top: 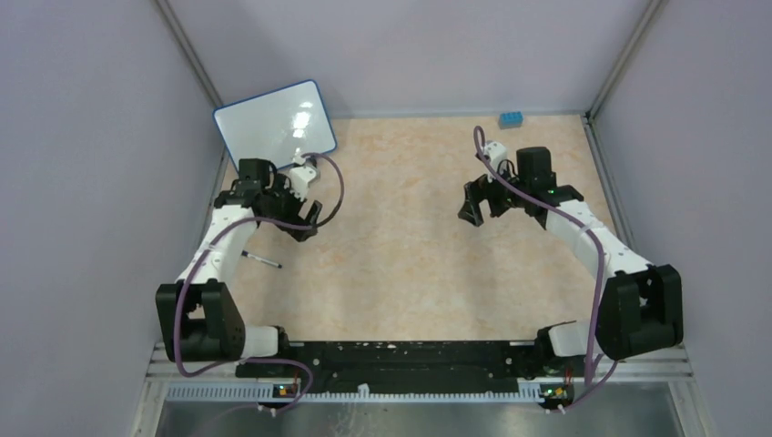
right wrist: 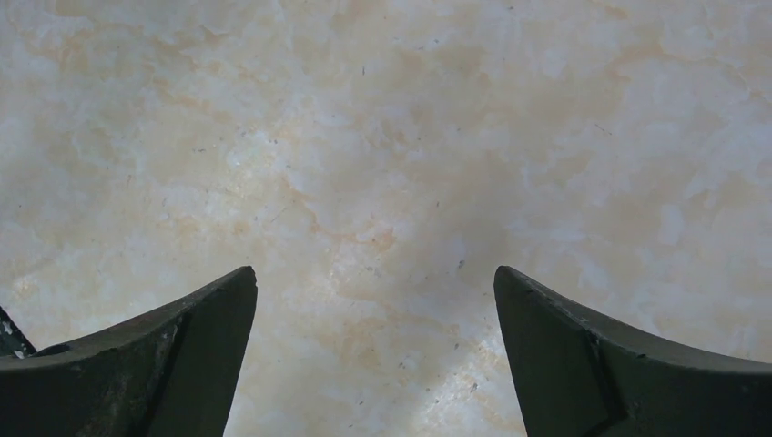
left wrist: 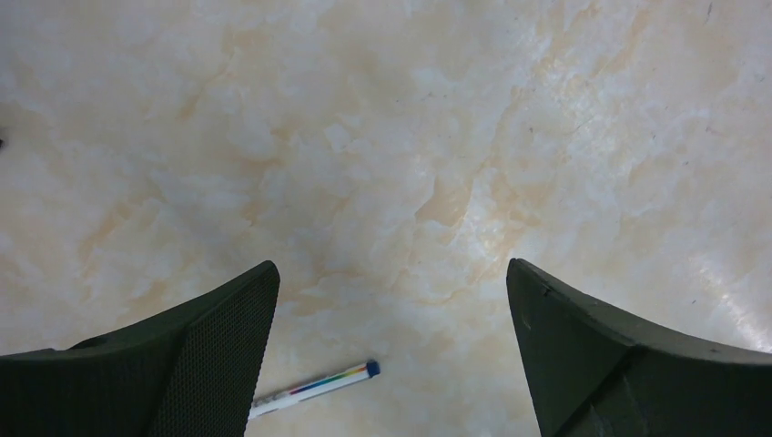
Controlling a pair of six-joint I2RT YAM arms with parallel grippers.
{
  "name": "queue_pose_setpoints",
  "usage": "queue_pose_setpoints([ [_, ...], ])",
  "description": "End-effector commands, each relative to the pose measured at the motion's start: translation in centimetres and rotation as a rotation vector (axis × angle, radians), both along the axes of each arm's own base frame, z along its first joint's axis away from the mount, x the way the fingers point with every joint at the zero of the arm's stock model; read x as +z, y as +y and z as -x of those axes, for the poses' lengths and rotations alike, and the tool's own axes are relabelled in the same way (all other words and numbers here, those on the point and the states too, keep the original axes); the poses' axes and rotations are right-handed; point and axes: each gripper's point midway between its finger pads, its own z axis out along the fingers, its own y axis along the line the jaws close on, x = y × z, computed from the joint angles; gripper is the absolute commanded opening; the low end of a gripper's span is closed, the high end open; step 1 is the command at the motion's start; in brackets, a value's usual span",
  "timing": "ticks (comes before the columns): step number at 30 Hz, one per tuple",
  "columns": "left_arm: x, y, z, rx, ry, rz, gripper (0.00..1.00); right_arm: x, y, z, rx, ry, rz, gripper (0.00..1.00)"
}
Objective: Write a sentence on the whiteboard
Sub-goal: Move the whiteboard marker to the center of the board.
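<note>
The whiteboard (top: 273, 125), white with a thin blue rim, leans at the back left corner; its face looks blank and no sentence shows on it. My left gripper (top: 305, 218) hangs just in front of the board, open and holding nothing. In the left wrist view the left gripper (left wrist: 391, 273) looks down on bare table, with a white marker pen (left wrist: 314, 387) with a rainbow stripe and blue end lying below, between the fingers. The same pen (top: 262, 260) lies on the table near the left arm. My right gripper (top: 482, 205) (right wrist: 375, 278) is open over bare table.
A small blue block (top: 511, 118) sits at the back edge, right of centre. Grey walls close in the marbled tabletop (top: 401, 264) on the left, back and right. Purple cables loop off both wrists.
</note>
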Motion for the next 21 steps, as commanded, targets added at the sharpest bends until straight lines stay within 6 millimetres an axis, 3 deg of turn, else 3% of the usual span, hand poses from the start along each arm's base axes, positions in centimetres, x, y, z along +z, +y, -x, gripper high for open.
queue_pose_setpoints([
  [1, 1.5, 3.1, 0.2, -0.171, -0.048, -0.188, 0.99, 1.8, -0.5, -0.2, -0.041, -0.051, -0.002, 0.99],
  [4, 0.9, 6.3, 1.4, -0.268, 0.011, -0.335, 0.99, 2.4, -0.5, 0.7, -0.003, -0.063, 0.004, 0.99],
  [11, -1.7, 13.4, 1.9, -0.423, 0.076, -0.604, 0.99, 1.9, 0.2, 2.9, 0.105, 0.028, 0.007, 0.99],
  [17, -3.2, 14.1, 2.3, -0.567, 0.05, -0.646, 0.98, 3.2, 0.5, 3.5, 0.121, 0.002, -0.019, 0.99],
  [21, -5.6, 14.2, 3.2, -0.648, 0.077, -0.648, 0.94, 3.0, 0.3, 3.7, 0.131, 0.012, 0.0, 0.99],
])
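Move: The whiteboard marker lies on the table about 12 cm to the left of my open left hand, some 5 cm back and 10 cm below it. The whiteboard's middle is roughly 38 cm ahead of that hand and 14 cm to its left, well beyond the marker. From my right hand, the marker is about 66 cm to the left, 7 cm back and 12 cm lower. I sweep my left hand about 14 cm to the left towards the marker, rising slightly at first, then sinking and easing back a little as it slows. On the way I swing the fingers to point nearly straight down, turning them some 30 degrees clockwise, open and touching nothing. My right hand draws back about 4 cm, empty. ##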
